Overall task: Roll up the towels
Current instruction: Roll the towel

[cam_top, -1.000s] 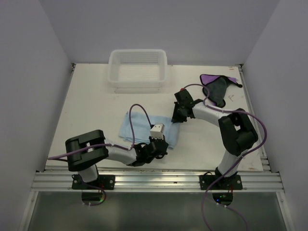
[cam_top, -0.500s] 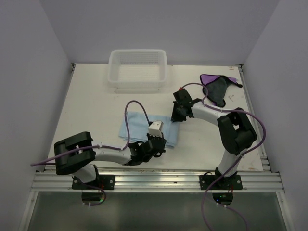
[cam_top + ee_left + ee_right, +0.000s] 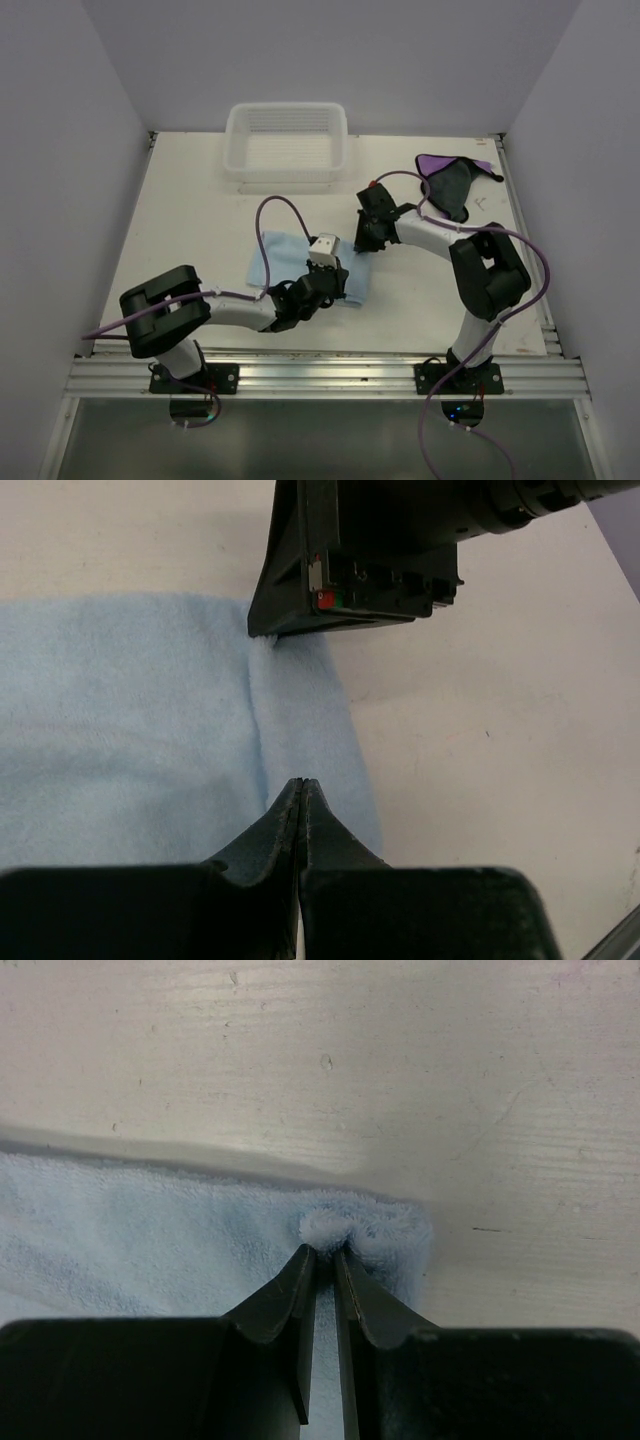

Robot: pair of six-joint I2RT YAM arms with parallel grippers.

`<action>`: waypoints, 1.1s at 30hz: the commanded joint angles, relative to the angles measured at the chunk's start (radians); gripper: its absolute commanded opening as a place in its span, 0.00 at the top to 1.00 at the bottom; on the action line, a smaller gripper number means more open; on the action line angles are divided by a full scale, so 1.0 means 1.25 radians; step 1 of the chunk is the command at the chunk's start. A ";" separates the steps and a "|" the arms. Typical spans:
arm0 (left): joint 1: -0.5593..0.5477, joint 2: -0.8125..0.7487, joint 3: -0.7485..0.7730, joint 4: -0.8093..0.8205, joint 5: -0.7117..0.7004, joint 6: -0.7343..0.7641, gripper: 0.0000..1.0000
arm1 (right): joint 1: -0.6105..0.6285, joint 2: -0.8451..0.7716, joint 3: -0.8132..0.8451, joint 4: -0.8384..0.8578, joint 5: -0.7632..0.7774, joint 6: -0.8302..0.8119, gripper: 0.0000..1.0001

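The light blue towel (image 3: 285,265) lies flat in the middle of the table, with a fold line running along its right part (image 3: 255,710). My right gripper (image 3: 362,247) is shut on a tuft at the towel's far right corner (image 3: 330,1228). My left gripper (image 3: 301,781) is shut, its tips hovering over the blue towel just right of the fold, pointing at the right gripper's body (image 3: 370,560). Nothing shows between its fingers. The purple towel (image 3: 452,182), dark side up, lies crumpled at the back right.
A white basket (image 3: 287,172) stands at the back centre against the wall. Purple cables loop over both arms. The aluminium rail (image 3: 330,375) runs along the near table edge.
My left gripper has lifted and moved forward over the blue towel toward the right gripper. The left arm's elbow swung. The right gripper kept its hold on the corner.
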 commanded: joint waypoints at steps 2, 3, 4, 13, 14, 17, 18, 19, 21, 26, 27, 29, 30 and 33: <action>0.035 0.038 0.029 0.148 0.050 0.076 1.00 | 0.002 0.018 0.030 -0.014 0.007 -0.015 0.83; 0.041 0.049 0.037 0.157 0.067 0.082 1.00 | 0.002 0.016 0.030 -0.015 0.007 -0.016 0.83; 0.043 0.056 0.042 0.162 0.073 0.087 1.00 | 0.002 0.015 0.030 -0.015 0.009 -0.016 0.83; 0.052 0.110 0.048 0.176 0.105 0.065 1.00 | 0.004 0.010 0.023 -0.007 -0.004 -0.015 0.82; 0.052 0.115 0.048 0.175 0.106 0.059 1.00 | 0.004 0.010 0.022 -0.006 -0.005 -0.015 0.82; 0.052 0.139 0.047 0.171 0.102 0.048 1.00 | 0.002 0.005 0.021 -0.006 -0.006 -0.015 0.82; 0.052 0.150 0.045 0.172 0.094 0.049 1.00 | 0.004 0.004 0.019 -0.008 -0.006 -0.017 0.82; 0.051 0.156 0.043 0.174 0.091 0.049 1.00 | 0.002 0.002 0.018 -0.008 -0.006 -0.016 0.82; 0.051 0.169 0.042 0.169 0.084 0.046 1.00 | 0.002 -0.002 0.018 -0.008 -0.006 -0.017 0.82; 0.052 0.171 0.024 0.151 0.066 0.031 1.00 | 0.004 -0.008 0.014 -0.007 -0.017 -0.017 0.77; 0.052 0.173 0.020 0.150 0.061 0.027 1.00 | 0.002 -0.009 0.014 -0.003 -0.020 -0.018 0.76; 0.051 0.177 0.014 0.147 0.060 0.021 1.00 | 0.002 -0.009 0.019 -0.003 -0.021 -0.020 0.69; 0.051 0.180 0.013 0.145 0.060 0.017 1.00 | 0.002 -0.008 0.023 -0.007 -0.025 -0.021 0.66; 0.051 0.182 0.003 0.147 0.059 0.004 1.00 | 0.001 -0.001 0.049 -0.022 -0.021 -0.022 0.61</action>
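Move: The left gripper's closed tips hover above the near part of the rolled right edge of the light-blue towel; the roll's middle is about 3 cm ahead, 2 cm right and 7 cm below. The towel's flat part is centred some 10 cm left and 4 cm ahead of the tips. The right gripper already pinches the roll's far end, with the roll's middle about 6 cm back, level sideways and 1 cm lower. From this right hand, the white basket stands roughly 23 cm ahead and 16 cm left. Bring the shut left gripper about 2 cm forward and 2 cm right over the rolled edge, then lower it some 5 cm until its tips rest on the towel, nearer the base than the right gripper. Keep the right gripper in place at the roll's far end, then open its fingers late, from nearly shut to over a third open, to free the cloth. ##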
